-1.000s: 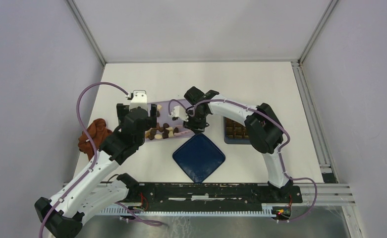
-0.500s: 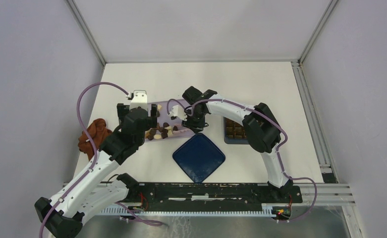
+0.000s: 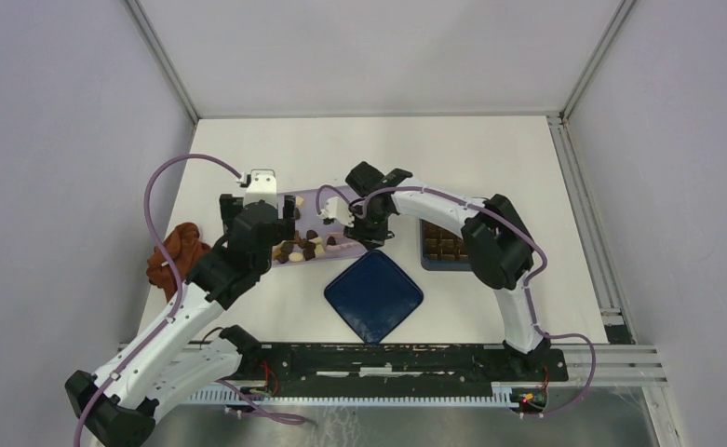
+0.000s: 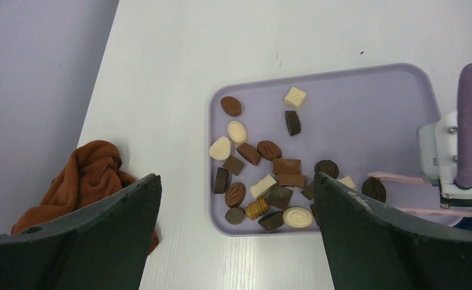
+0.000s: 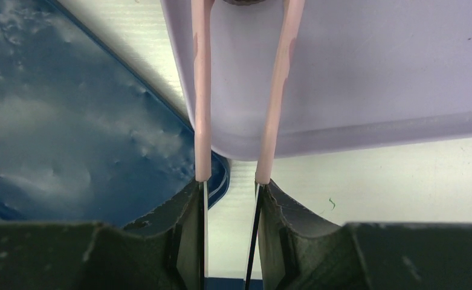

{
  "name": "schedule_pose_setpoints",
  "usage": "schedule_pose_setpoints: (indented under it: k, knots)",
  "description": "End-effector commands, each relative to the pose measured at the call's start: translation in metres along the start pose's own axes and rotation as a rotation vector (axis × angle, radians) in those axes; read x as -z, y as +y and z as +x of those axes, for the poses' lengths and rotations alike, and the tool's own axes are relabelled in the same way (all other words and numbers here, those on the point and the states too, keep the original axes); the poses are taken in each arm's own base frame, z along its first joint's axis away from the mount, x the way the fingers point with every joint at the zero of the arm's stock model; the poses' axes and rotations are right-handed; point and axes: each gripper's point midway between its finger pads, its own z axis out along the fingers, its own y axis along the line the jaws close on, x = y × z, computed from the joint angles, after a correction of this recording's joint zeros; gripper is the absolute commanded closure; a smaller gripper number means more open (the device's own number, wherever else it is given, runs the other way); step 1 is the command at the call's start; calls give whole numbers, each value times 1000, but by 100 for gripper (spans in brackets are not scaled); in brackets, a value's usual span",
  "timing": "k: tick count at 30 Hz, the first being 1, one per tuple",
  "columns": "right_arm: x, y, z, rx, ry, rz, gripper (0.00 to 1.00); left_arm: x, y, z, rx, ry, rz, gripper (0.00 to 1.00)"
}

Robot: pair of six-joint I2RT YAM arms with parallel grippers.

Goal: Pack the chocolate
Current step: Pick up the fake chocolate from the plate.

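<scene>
The chocolate is a pile of dark, mid-brown and cream pieces in a lavender tray, also seen from above as the chocolate in the tray. My left gripper hangs open above the tray's near left corner, holding nothing. My right gripper is shut on pink tongs, whose arms reach into the tray from the right. A dark oval piece lies at the tong tips; whether it is pinched I cannot tell.
A dark blue square lid lies in front of the tray, just under the tongs. A dark compartment box with brown pieces stands to the right. A reddish-brown cloth lies left of the tray.
My right gripper has squeezed the tongs slightly narrower and shifted a little at the tray's right end. The left arm has not moved.
</scene>
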Motion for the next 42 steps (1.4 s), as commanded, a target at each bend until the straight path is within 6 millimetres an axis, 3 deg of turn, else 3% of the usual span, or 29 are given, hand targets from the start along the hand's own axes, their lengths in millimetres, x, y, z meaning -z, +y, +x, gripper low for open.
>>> schedule_pose_setpoints:
  k: [1,7,18,30,42]
  knots:
    - [34,-3,-20,4,-99,46,77,-2,-1,-8,-2,-27,8,1]
    - [48,-3,-18,-17,-143,34,78,-3,-3,-7,-8,-22,14,1]
    - [107,-5,-6,-70,-302,40,78,-8,-13,0,-38,11,48,1]
    - [155,-8,53,-185,-401,135,78,-10,-18,3,-49,23,69,1]
    - [195,-4,147,-378,-442,253,78,-10,-21,4,-50,27,82,1]
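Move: The dark chocolate is already gripped by the pink tongs in the right hand, some 8 cm to that hand's left, 1 cm nearer the base and 3 cm lower. The chocolate box is centred about 20 cm to the right of the right hand and 1 cm ahead; the purple plate's middle is 12 cm left and 3 cm ahead, the blue tray's 12 cm back and 1 cm right. From the left hand the box lies roughly 41 cm right, 3 cm ahead and 21 cm down. The chocolate, kept pinched in the tongs' tips, is lifted off the purple plate: the right hand first mostly rises, then swings right towards and over the box, about 20 cm right and 10 cm up in all, turning clockwise some 25 degrees while its left side tips up; its fingers keep their hold on the tongs. The left hand, open, sinks and eases right about 2 cm each above the plate. ##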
